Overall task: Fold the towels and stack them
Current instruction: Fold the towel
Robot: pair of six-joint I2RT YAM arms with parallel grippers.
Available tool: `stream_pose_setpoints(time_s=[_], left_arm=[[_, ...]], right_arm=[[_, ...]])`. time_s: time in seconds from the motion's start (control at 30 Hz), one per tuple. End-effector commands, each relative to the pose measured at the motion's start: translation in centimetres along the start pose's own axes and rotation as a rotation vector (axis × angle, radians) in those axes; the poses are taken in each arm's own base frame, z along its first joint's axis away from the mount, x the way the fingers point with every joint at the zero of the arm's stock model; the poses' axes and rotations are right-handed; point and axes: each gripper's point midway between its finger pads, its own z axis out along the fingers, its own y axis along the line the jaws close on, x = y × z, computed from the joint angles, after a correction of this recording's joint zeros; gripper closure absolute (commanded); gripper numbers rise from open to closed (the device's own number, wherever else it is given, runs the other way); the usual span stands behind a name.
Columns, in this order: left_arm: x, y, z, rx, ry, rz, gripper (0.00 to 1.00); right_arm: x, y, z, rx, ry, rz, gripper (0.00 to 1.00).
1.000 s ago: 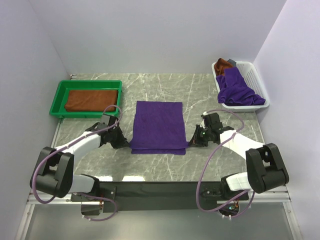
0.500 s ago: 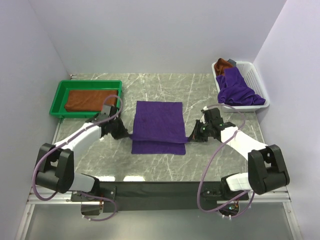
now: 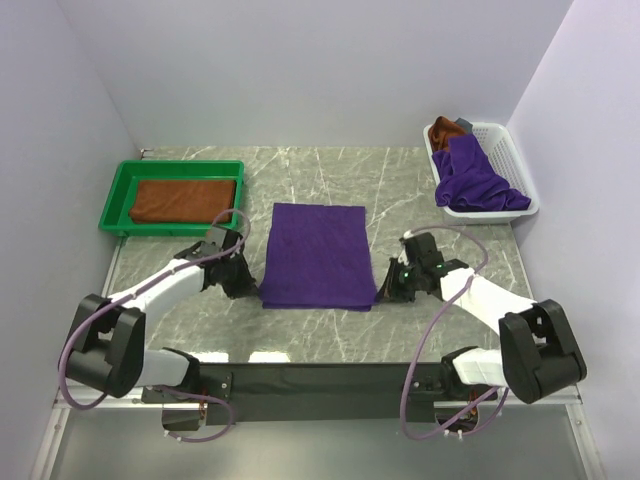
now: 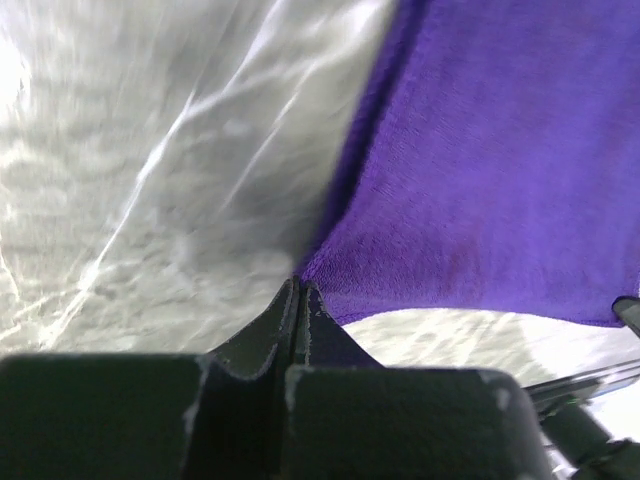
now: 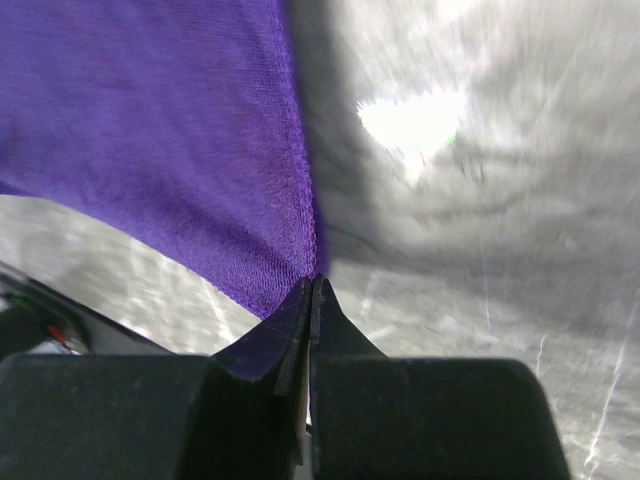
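A deep purple towel lies flat in the middle of the marble table, a neat rectangle. My left gripper is shut on its near left corner, and my right gripper is shut on its near right corner, both low at the table. In the left wrist view the purple towel runs from the pinched tips of the left gripper. In the right wrist view the towel's hemmed edge ends at the shut right gripper. A folded rust-brown towel lies in the green tray.
A white basket at the back right holds a crumpled purple towel and a bit of rust-brown cloth, with a small grey item behind them. Walls close in the table on the left, back and right.
Both grippers drew back toward the far side with the top layer's near corners, then came near again. The top layer now covers the lower layer down to the towel's near edge.
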Motion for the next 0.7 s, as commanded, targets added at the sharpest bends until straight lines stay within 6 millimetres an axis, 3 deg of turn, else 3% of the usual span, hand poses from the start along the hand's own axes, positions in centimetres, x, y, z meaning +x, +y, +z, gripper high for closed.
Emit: stream_pose_setpoints(time_s=[0.0,0.2,0.37,0.57,0.67], left_arm=[[0.4,0.0,0.6,0.008,0.000,-0.003,0.99],[1.1,1.0,1.3,-0.046,0.014,0.025,0.99],[1.8,2.0,1.7,-0.078,0.013,0.018,0.98],[1.6,1.6,0.7,-0.070,-0.011,0.011,0.72],[0.9,0.7,-0.8,-0.058,-0.046,0.023,0.42]], right_arm=[[0.5,-0.4,0.7,0.027,0.000,0.006,1.00],[0.9,-1.8,1.1,0.083,0.005,0.006,0.99],[1.3,-2.1,1.3,0.091,0.018,0.001,0.89],[1.6,-1.0,0.0,0.084,0.013,-0.055,0.57],[1.1,-0.3,-1.4,0.102,-0.030,-0.091,0.50]])
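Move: Each of my hands still pinches a near corner of the purple towel, some 3 cm above the table. The underlying layer's near-left corner is about 3 cm back, 1 cm right and 3 cm below my left hand; its near-right corner is about 3 cm back, 2 cm left and 3 cm below my right. The towel's far edge has its middle 20 cm ahead of my left hand and 13 cm right, and the green tray is centred 21 cm ahead and 18 cm left. I draw both pinched corners back and down together, quickly at first and then creeping, until they reach the layer beneath at the towel's near edge, about 2 cm back and 2.5 cm lower. There I open both hands to about half, the right a touch ahead of the left, and let the corners go, easing back with the first slight rise. ##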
